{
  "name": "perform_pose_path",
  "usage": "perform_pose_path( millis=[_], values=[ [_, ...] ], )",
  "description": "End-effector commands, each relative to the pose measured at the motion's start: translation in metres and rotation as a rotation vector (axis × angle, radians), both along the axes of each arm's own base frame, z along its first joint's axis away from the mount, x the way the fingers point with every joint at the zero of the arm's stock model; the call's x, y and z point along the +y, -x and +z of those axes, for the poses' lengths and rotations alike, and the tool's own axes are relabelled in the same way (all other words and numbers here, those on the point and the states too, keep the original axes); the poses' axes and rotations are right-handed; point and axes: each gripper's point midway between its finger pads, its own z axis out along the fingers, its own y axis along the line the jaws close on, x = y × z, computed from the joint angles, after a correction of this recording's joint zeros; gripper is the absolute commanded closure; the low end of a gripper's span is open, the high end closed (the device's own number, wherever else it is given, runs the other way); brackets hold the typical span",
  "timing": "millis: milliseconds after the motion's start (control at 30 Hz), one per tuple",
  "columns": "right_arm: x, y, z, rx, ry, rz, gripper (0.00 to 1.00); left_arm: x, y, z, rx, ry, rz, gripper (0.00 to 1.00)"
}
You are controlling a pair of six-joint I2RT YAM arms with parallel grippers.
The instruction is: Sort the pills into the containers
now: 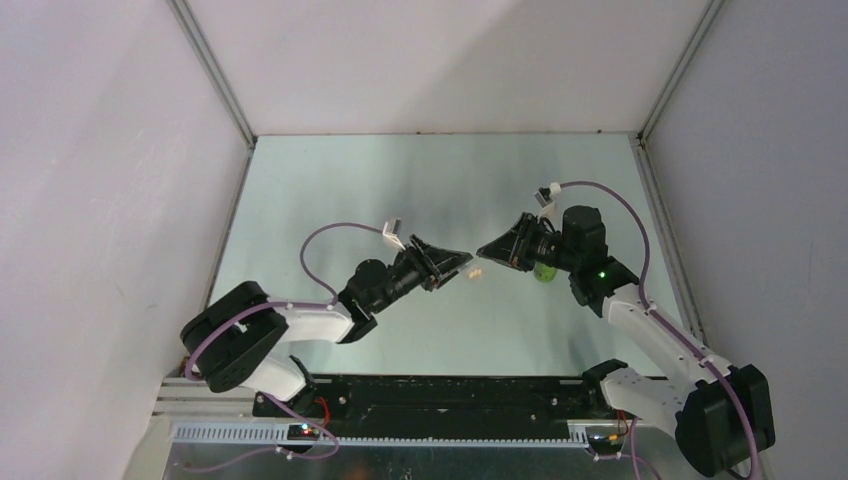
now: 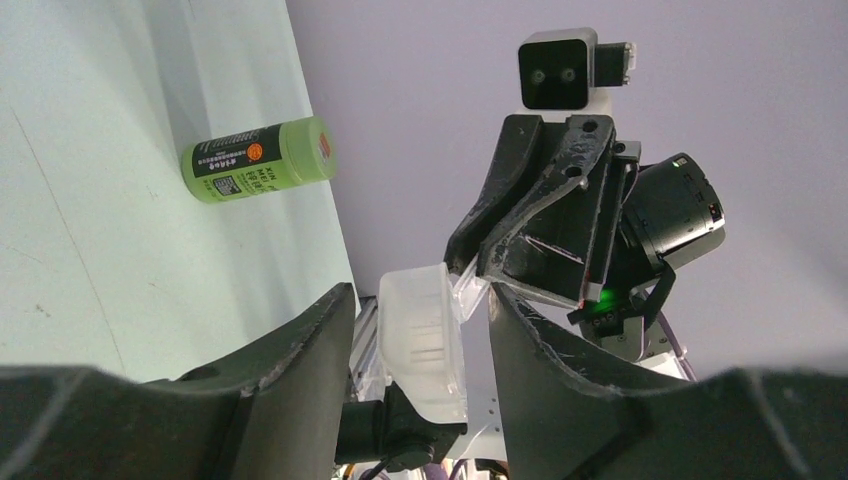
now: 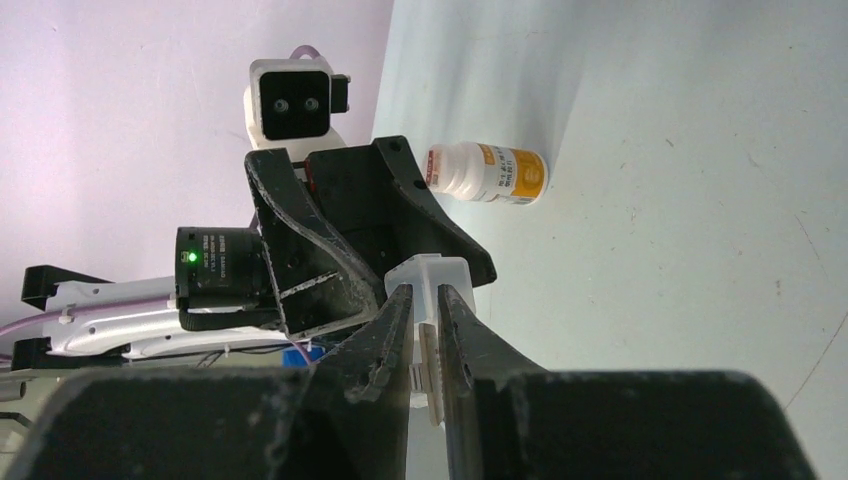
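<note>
The container, a small translucent whitish pill box (image 1: 476, 270), hangs above the table between the two arms. My right gripper (image 3: 427, 292) is shut on a thin flap of the pill box (image 3: 432, 275), and its fingers stand almost together. My left gripper (image 2: 420, 295) is open around the body of the box (image 2: 425, 345), with a narrow gap showing on each side. In the top view the left gripper (image 1: 463, 258) and right gripper (image 1: 485, 250) meet tip to tip. A few light orange pills are in view.
A green bottle (image 2: 258, 160) stands upright on the table, partly under the right arm (image 1: 545, 272). A white and orange bottle (image 3: 490, 172) stands upright beyond the left gripper. White walls enclose the table on three sides.
</note>
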Motion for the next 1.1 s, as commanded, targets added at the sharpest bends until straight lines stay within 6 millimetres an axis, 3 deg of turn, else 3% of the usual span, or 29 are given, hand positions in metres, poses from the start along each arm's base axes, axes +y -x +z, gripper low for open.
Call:
perform_pose_path(
  millis=[0, 300, 367, 600, 733, 800, 867, 933, 1067],
  values=[
    [-0.001, -0.006, 0.012, -0.03, -0.039, -0.036, 0.81, -0.002, 0.0, 0.006, -0.014, 0.019, 0.015, 0.45],
    [-0.003, -0.007, 0.011, -0.029, -0.039, -0.05, 0.79, -0.008, 0.003, 0.002, 0.02, 0.03, 0.009, 0.49],
    [-0.003, -0.007, 0.011, -0.029, -0.039, -0.048, 0.79, -0.007, 0.002, 0.001, 0.023, 0.034, 0.012, 0.54],
    [-0.003, -0.004, 0.009, -0.023, -0.03, -0.04, 0.75, -0.008, 0.001, 0.004, 0.011, 0.039, 0.016, 0.86],
    [-0.005, -0.002, 0.007, -0.024, -0.017, -0.04, 0.63, -0.008, 0.001, 0.004, 0.009, 0.041, 0.016, 1.0],
    [-0.008, 0.0, 0.009, -0.035, -0.013, -0.047, 0.42, -0.007, 0.002, 0.007, 0.007, 0.054, 0.016, 1.0],
    [-0.014, 0.0, 0.012, -0.047, -0.006, -0.072, 0.31, -0.008, 0.003, 0.008, 0.007, 0.061, 0.009, 1.0],
    [-0.022, 0.0, 0.015, -0.05, -0.002, -0.106, 0.26, -0.008, 0.004, 0.012, 0.001, 0.068, 0.002, 1.0],
    [-0.045, -0.005, 0.022, -0.044, 0.001, -0.224, 0.26, -0.008, 0.005, 0.019, -0.012, 0.083, -0.003, 1.0]
  ],
)
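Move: The clear pill box is already between the left hand's open fingers, its middle about 2 cm to that hand's right and 1 cm lower. From the right hand, which pinches its thin clear lid, the box lies some 2 cm back, 2 cm left and 1 cm lower. The green bottle stands about 13 cm to the right of the right hand, 3 cm ahead and 12 cm lower; the white bottle is some 14 cm to the left of the left hand, 1 cm ahead and 10 cm lower. The pill box is taken over by the left hand: it eases about 1 cm to its right and down, closes its fingers on the box's sides and stays there, squeezing more firmly as the grip settles. Only then does the right hand, nearly still until now, open wide, let go of the lid and pull away about 3 cm to its right and upward. ##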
